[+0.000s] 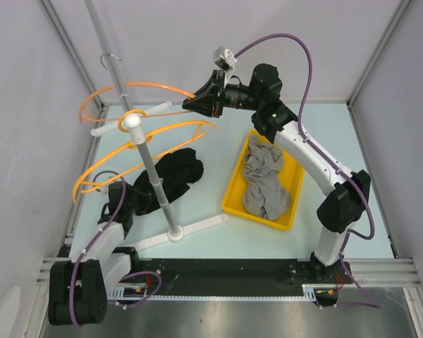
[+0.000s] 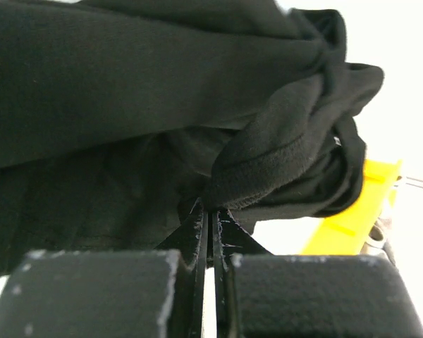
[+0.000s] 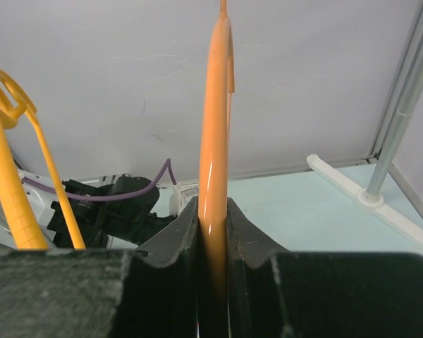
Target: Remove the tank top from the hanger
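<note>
The black tank top (image 1: 175, 176) lies bunched on the table beside the rack pole, below the orange hangers. I see no hanger inside it. My left gripper (image 1: 129, 201) is at its left edge. In the left wrist view this gripper (image 2: 210, 213) is shut, with a fold of the tank top (image 2: 127, 105) pinched at its tips. My right gripper (image 1: 197, 102) is raised at the back, shut on the right end of the upper orange hanger (image 1: 130, 87). The right wrist view shows the hanger (image 3: 215, 127) running straight up between the closed fingers of that gripper (image 3: 213, 211).
One more orange hanger hangs on the white rack, whose pole (image 1: 154, 172) and foot (image 1: 192, 228) stand mid-table. A yellow tray (image 1: 233, 191) on the right holds a grey garment (image 1: 264, 179). Enclosure walls close in on both sides and at the back.
</note>
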You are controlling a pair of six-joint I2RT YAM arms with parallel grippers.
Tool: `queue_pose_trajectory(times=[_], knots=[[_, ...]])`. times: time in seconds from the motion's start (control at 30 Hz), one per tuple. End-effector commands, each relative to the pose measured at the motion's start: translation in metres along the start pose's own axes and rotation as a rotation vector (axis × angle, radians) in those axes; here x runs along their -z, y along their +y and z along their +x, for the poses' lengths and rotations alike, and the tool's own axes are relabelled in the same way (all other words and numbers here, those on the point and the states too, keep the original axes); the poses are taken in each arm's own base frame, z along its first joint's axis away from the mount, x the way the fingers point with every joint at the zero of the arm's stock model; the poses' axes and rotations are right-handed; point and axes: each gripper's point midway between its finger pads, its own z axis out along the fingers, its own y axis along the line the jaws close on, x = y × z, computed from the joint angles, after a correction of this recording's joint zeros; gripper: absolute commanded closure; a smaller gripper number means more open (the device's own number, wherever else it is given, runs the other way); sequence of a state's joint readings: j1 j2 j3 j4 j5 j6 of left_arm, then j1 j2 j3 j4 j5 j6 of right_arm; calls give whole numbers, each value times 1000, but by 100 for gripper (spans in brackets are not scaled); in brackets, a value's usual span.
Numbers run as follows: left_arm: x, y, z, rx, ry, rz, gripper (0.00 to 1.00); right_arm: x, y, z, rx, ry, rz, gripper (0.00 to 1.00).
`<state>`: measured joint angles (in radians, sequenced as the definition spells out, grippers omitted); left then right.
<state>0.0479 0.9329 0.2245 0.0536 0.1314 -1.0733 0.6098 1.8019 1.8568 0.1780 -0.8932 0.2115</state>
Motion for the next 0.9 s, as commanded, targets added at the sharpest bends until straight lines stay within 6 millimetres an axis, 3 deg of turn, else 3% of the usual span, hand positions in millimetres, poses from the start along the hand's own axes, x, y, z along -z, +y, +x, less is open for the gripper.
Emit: queue_pose_trajectory(times=[0.0,0.03,0.1,0.13,0.2,0.23,0.27,0.3,0.33,0.37,0.4,0.43,0.47,0.5,0.53,0.57,0.6,0.67,0.7,0.73,0.77,0.8,0.83,0.87], knots=[[-11,-20,-11,22,-45,38,100,14,17,-48,106,-96,15,88],[-15,-17,-10,25,-42,23,100,15,14,-39,91,-82,26,82],[-21,-16,-9,32,-37,6,100,22,13,-40,93,-80,54,72],[-23,-19,-9,31,-34,12,100,26,6,-27,55,-56,95,57],[-32,-16,6,29,13,-10,100,41,-1,-27,23,-49,161,45],[-35,-19,7,30,16,0,100,50,-8,-26,4,-55,218,31],[-40,-16,10,39,32,-15,100,61,-9,-14,-37,-43,253,25],[-43,-19,14,31,42,-6,100,76,-19,-15,-63,-58,314,15],[-45,-21,16,31,49,-5,100,85,-23,-12,-80,-63,344,12],[-47,-26,16,29,51,2,100,95,-30,12,-131,-37,387,9],[-49,-26,19,27,60,-3,100,109,-31,4,-125,-66,441,5],[-49,-28,19,29,59,1,100,125,-41,10,-162,-78,499,0],[-48,-27,18,43,53,-1,100,135,-46,14,-178,-89,538,0],[-45,-32,15,48,38,20,100,148,-53,36,-219,-78,588,0],[-42,-31,14,49,30,23,99,156,-60,38,-226,-103,614,0],[-40,-32,11,50,14,27,91,161,-66,48,-242,-101,639,0],[-34,-36,9,51,4,42,86,165,-80,70,-270,-81,684,0],[-28,-35,8,50,-6,50,69,161,-92,92,-291,-55,701,0],[-21,-40,6,52,-17,72,65,155,-105,116,-318,-30,698,0],[-18,-36,8,63,-16,67,61,146,-108,128,-334,-20,681,0],[-14,-36,9,68,-18,75,50,138,-114,143,-350,-11,672,0],[-12,-30,9,76,-20,53,44,128,-119,144,-343,-9,661,0],[-5,-33,7,77,-35,70,38,120,-129,175,-377,39,663,0],[-2,-30,6,77,-43,62,29,104,-124,188,-376,61,644,0]])
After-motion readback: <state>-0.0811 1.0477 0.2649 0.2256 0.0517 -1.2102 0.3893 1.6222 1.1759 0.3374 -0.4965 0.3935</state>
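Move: The orange hanger's hook, already over the rack's rail, lies about 18 cm left of my right hand and 10 cm above, level ahead. The yellow hanger's middle is some 12 cm back and 14 cm left, at about hand height; the bin is 18 cm right, level ahead, 42 cm down. From my left hand, the tank top's middle is some 8 cm ahead, 9 cm right, 3 cm below; the rack's foot is 13 cm back, 11 cm right, 4 cm below. My right fingers open wide off the orange hanger's end; I draw that hand some 15 cm right, then sink it forward towards the bin, ending about 18 cm lower and turned 35 degrees clockwise. Meanwhile my left hand, still pinching the tank top, presses it down and then slides forward and right a few centimetres, opens, and lifts about 5 cm clear. ##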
